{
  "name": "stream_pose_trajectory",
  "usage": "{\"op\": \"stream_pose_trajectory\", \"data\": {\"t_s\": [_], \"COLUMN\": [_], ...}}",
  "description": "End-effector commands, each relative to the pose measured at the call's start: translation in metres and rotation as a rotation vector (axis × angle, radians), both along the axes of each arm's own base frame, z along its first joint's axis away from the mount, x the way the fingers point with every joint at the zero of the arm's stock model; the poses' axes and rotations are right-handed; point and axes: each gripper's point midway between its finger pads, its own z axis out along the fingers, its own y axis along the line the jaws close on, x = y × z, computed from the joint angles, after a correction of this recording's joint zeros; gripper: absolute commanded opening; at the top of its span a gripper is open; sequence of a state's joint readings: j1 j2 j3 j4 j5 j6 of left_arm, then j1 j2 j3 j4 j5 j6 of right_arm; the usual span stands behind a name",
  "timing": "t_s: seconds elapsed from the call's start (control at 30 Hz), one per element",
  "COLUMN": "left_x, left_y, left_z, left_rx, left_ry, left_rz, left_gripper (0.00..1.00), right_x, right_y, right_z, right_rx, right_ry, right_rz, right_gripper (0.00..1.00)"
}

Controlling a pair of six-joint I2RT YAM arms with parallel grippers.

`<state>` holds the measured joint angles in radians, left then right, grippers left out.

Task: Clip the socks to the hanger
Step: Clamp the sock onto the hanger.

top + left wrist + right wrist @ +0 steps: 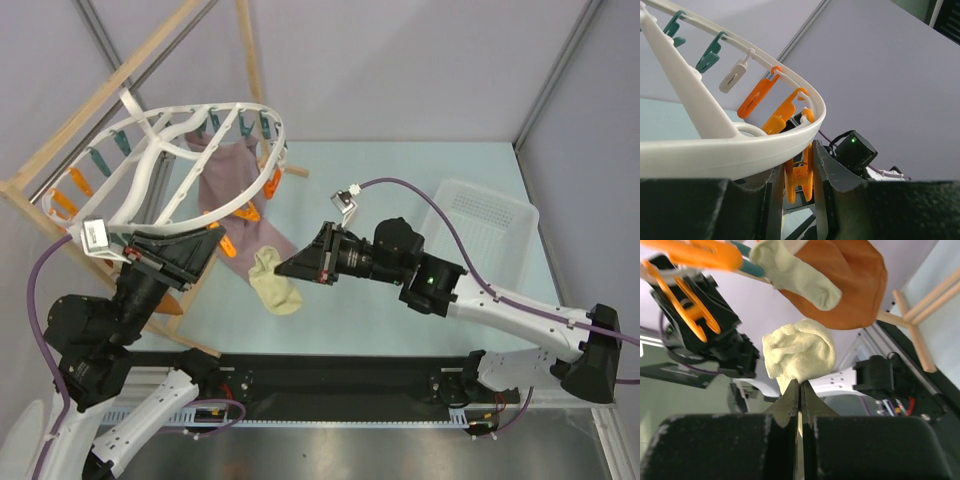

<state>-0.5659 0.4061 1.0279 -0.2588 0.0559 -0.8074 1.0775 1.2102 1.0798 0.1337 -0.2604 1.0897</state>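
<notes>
The white oval hanger (150,160) with teal and orange pegs stands tilted at the upper left. My left gripper (200,245) is under its near rim (740,150), jaws pressed on an orange peg (800,175) that hangs from that rim. My right gripper (285,268) is shut on a bunched cream sock (275,285), held above the table just right of the hanger. In the right wrist view that sock (800,352) bulges above the closed fingertips (792,395). A second cream sock (795,272) hangs by a teal peg (752,267) at the top.
A mauve-pink cloth (225,185) hangs from the hanger's far side. An orange-brown cloth (850,285) hangs beside the clipped sock. A white perforated basket (485,215) sits at the right. A wooden frame (80,130) carries the hanger.
</notes>
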Motion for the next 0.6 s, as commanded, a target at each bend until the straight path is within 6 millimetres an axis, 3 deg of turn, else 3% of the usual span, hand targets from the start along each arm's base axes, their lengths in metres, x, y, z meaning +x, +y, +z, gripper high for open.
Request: {"op": "stream_pose_trajectory", "data": {"t_s": [0.0,0.1,0.57], "left_x": [-0.018,-0.016,-0.01], "left_y": [-0.011,-0.013,-0.013], "left_z": [0.011,0.009,0.009], "left_rx": [0.03,0.044,0.048], "left_ry": [-0.111,-0.12,-0.122], "left_rz": [-0.094,-0.091,-0.073], "left_gripper": [0.0,0.0,0.0], "right_x": [-0.004,-0.005,-0.009], "right_y": [0.001,0.004,0.014], "right_z": [0.065,0.076,0.078], "right_rx": [0.185,0.209,0.231], "right_ry": [0.048,0.056,0.069], "right_rz": [0.021,0.04,0.063], "right_gripper": [0.0,0.0,0.0]}}
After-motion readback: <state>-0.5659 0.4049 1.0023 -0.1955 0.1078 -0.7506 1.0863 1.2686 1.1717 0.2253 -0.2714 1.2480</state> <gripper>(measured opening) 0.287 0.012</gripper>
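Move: Held between the left fingers, directly at that hand's point, is the orange clip the sock is meant for. From the right hand, which holds the pale yellow sock, this clip lies about 10 cm to the left, some 9 cm higher and roughly 2 cm farther out. Beyond it on the rim, at much the same height, the next orange clip sits about 8 cm ahead and 6 cm left of the right hand, and a far orange clip some 15 cm ahead and 2 cm left. Rising almost straight up by about 5 cm, the right hand carries the pinched sock up towards the orange clip from below and to its right, tipping its left-pointing fingers up by nearly 10 degrees, then all but stops short of the clip. Its grip stays shut. The left hand holds nearly still and keeps its squeeze on the clip. ##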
